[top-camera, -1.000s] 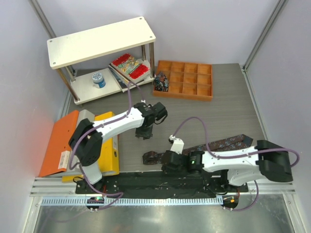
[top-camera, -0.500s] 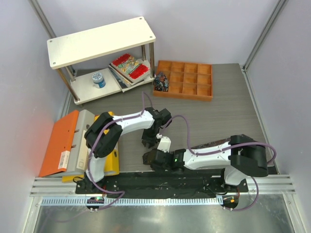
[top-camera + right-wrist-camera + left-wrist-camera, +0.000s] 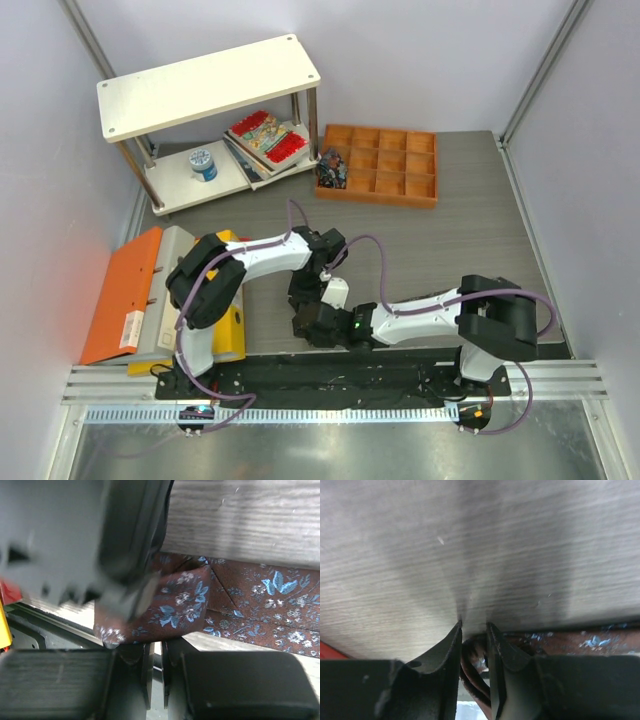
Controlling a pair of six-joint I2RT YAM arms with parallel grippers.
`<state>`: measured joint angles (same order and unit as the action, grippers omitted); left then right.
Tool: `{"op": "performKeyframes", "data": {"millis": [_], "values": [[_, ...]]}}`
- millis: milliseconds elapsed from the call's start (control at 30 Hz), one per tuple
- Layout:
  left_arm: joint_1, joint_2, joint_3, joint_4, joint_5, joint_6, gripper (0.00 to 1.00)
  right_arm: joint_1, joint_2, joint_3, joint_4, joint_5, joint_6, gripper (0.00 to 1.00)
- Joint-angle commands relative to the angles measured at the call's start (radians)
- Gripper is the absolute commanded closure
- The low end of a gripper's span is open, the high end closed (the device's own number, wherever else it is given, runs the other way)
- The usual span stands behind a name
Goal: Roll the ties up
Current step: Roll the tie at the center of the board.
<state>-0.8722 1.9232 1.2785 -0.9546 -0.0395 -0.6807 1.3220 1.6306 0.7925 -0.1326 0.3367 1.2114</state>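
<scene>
A dark brown tie with small blue flowers (image 3: 260,592) lies along the table's near edge. In the top view the right arm covers most of it, and only its left end (image 3: 298,326) shows. That end is folded over and lifted (image 3: 182,600). My left gripper (image 3: 303,300) stands over it, its narrow jaws (image 3: 474,627) shut on a loop of the tie (image 3: 472,656). My right gripper (image 3: 313,326) reaches in from the right, jaws (image 3: 157,647) nearly together, their tips tucked under the fold's lower edge. The left gripper (image 3: 125,545) is a grey blur there.
A white shelf (image 3: 210,85) at the back left holds red patterned books (image 3: 265,135) and a blue-white spool (image 3: 203,163). An orange compartment tray (image 3: 380,165) sits behind. Orange (image 3: 125,295) and yellow (image 3: 230,310) binders lie left of the grippers.
The right gripper has slid left along the tie to its left end. The left gripper has come nearer and down onto that same end. The right arm now covers most of the tie.
</scene>
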Motion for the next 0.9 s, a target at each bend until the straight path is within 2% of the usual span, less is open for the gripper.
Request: {"op": "performKeyframes", "data": {"millis": [0,500,600,867], "values": [[-0.002,-0.033,-0.057,0.020,0.082,-0.019,0.72,-0.035,0.020,0.007,0.002,0.021,-0.035,0.85],[-0.002,-0.059,-0.111,0.040,0.184,-0.028,0.63,-0.053,0.025,0.027,0.019,0.028,-0.081,0.86],[0.004,-0.044,-0.093,0.018,0.142,-0.026,0.60,-0.053,-0.020,0.016,0.002,0.012,-0.088,0.86],[0.053,-0.010,0.033,-0.071,0.008,-0.017,0.44,-0.017,-0.147,0.039,-0.081,-0.027,-0.136,0.81]]}}
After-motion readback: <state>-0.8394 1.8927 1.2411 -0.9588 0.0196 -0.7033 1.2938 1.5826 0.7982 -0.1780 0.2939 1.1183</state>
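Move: The tie's rolled left end lies between the two hands, about 2 cm back from the left fingertips and about 3 cm ahead of the right ones, roughly level in height with both. Its flat strip runs off to the right, its middle some 18 cm right of the left hand and about 4 cm ahead and 18 cm right of the right one. The yellow binder stands about 19 cm left of the left hand and 2 cm farther out. The tie's rolled end is worked from both sides: the left hand, pointing down at the far side, draws back about 1.5 cm and stays there, its fingers spreading from a quarter to about half open, then eases slightly forward. The right, fingers shut at the near edge, nudges barely forward and holds, then begins lifting about 1 cm while slipping right and back. ##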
